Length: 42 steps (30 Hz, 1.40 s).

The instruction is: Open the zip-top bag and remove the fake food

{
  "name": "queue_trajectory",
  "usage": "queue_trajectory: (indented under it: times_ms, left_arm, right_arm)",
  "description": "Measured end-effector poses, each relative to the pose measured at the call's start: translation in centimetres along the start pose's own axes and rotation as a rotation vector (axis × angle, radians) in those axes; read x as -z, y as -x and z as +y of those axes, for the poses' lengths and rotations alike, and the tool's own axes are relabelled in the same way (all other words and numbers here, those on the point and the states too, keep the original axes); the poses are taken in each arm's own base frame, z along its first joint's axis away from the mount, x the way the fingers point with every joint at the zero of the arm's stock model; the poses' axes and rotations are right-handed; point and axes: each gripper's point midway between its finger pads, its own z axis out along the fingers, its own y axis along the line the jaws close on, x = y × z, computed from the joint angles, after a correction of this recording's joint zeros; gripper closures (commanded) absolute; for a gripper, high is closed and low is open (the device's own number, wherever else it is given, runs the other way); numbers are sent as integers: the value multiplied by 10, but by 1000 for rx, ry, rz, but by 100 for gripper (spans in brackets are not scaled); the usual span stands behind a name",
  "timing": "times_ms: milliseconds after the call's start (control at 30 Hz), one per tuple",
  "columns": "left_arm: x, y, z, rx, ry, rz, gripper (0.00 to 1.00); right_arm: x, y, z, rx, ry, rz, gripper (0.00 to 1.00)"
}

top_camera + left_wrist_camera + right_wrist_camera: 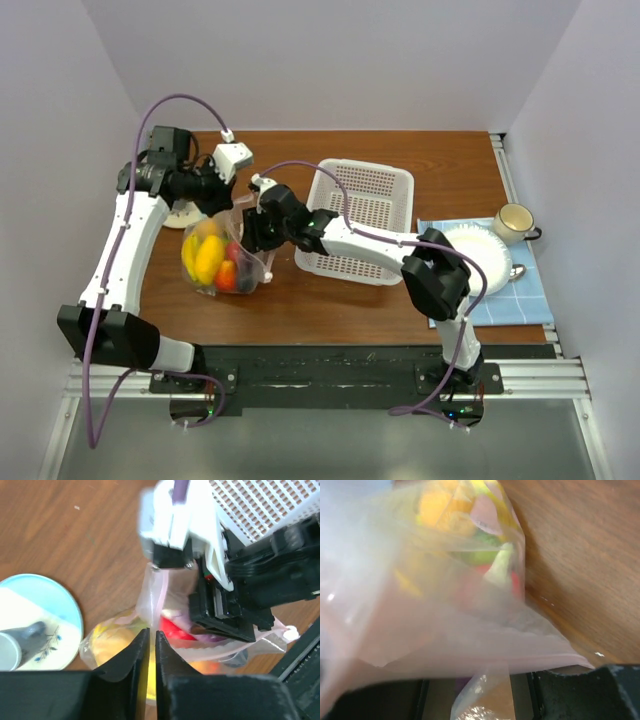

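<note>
The clear zip-top bag (222,262) stands on the brown table left of centre, its pink zipper strip (215,652) at the top. Yellow, orange and red fake food (208,258) shows through the film. My left gripper (224,205) hangs over the bag's top. In the left wrist view its jaws (152,632) stand a narrow slit apart, right at a fold of film (150,592). My right gripper (250,235) reaches in from the right, its black fingers (220,617) at the bag's mouth. In the right wrist view the bag (445,630) covers its fingertips.
A white perforated basket (365,220) stands just right of the bag, under my right arm. A small blue-rimmed plate (35,625) lies left of the bag. At the far right a white plate (480,250) and a mug (512,222) rest on a blue cloth.
</note>
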Motion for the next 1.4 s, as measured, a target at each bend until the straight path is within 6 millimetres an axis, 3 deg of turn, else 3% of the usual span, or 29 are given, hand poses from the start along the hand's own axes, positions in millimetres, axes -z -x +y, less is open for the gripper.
queue_trajectory:
  times_ms: [67, 100, 233, 300, 400, 500, 633, 767, 1000, 1133, 1400]
  left_arm:
    - [12, 7, 12, 12, 37, -32, 35]
    - [20, 9, 20, 19, 62, -48, 1]
    - [66, 3, 74, 94, 235, -109, 0]
    - [84, -15, 96, 134, 305, -106, 0]
    - [93, -53, 116, 197, 352, -79, 0]
    - [80, -105, 122, 292, 329, -21, 0]
    - [32, -175, 105, 423, 222, 66, 0]
    - [6, -214, 82, 487, 174, 114, 0]
    - [2, -231, 112, 487, 273, 73, 0]
    - [-16, -231, 118, 515, 239, 28, 0]
    - [-53, -210, 115, 447, 183, -40, 0]
  right_arm:
    - [-4, -9, -4, 9, -24, 33, 50]
    - [-6, -13, -6, 14, -35, 49, 47]
    - [-6, -24, -9, 34, -67, 94, 38]
    - [-5, -27, -9, 45, -79, 105, 35]
    - [-4, -30, -12, 57, -97, 114, 33]
    - [-3, -32, -13, 58, -106, 123, 33]
    - [-3, -35, -16, 57, -117, 134, 33]
    - [-2, -36, -16, 56, -120, 138, 33]
    - [-8, -42, -20, 50, -127, 152, 33]
    - [-15, -52, -26, 41, -133, 177, 33]
    - [-20, -74, -37, 33, -165, 248, 33]
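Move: For the left hand, whose fingers hold the raised rim of the zip-top bag, the bag's middle lies about 5 cm left, 4 cm back and 20 cm below; its banana side is some 11 cm left and 2 cm back. The plate is about 12 cm ahead and 13 cm left, also down on the table. From the right hand, at the bag's mouth, the bag's middle is roughly 7 cm left, 2 cm back and 10 cm lower; the white basket stands 25 cm right and 7 cm farther out. The left fingers let go of the bag's rim and open wide; that hand lifts about 5 cm while swinging left, then drops to beside the bag's banana side, ending some 17 cm left of and 18 cm below its start, turned about 25 degrees counter-clockwise and edging back towards the bag. The right fingers, still in the bag's mouth, spread wider and press down about 8 cm, tipping some 15 degrees more downward. ##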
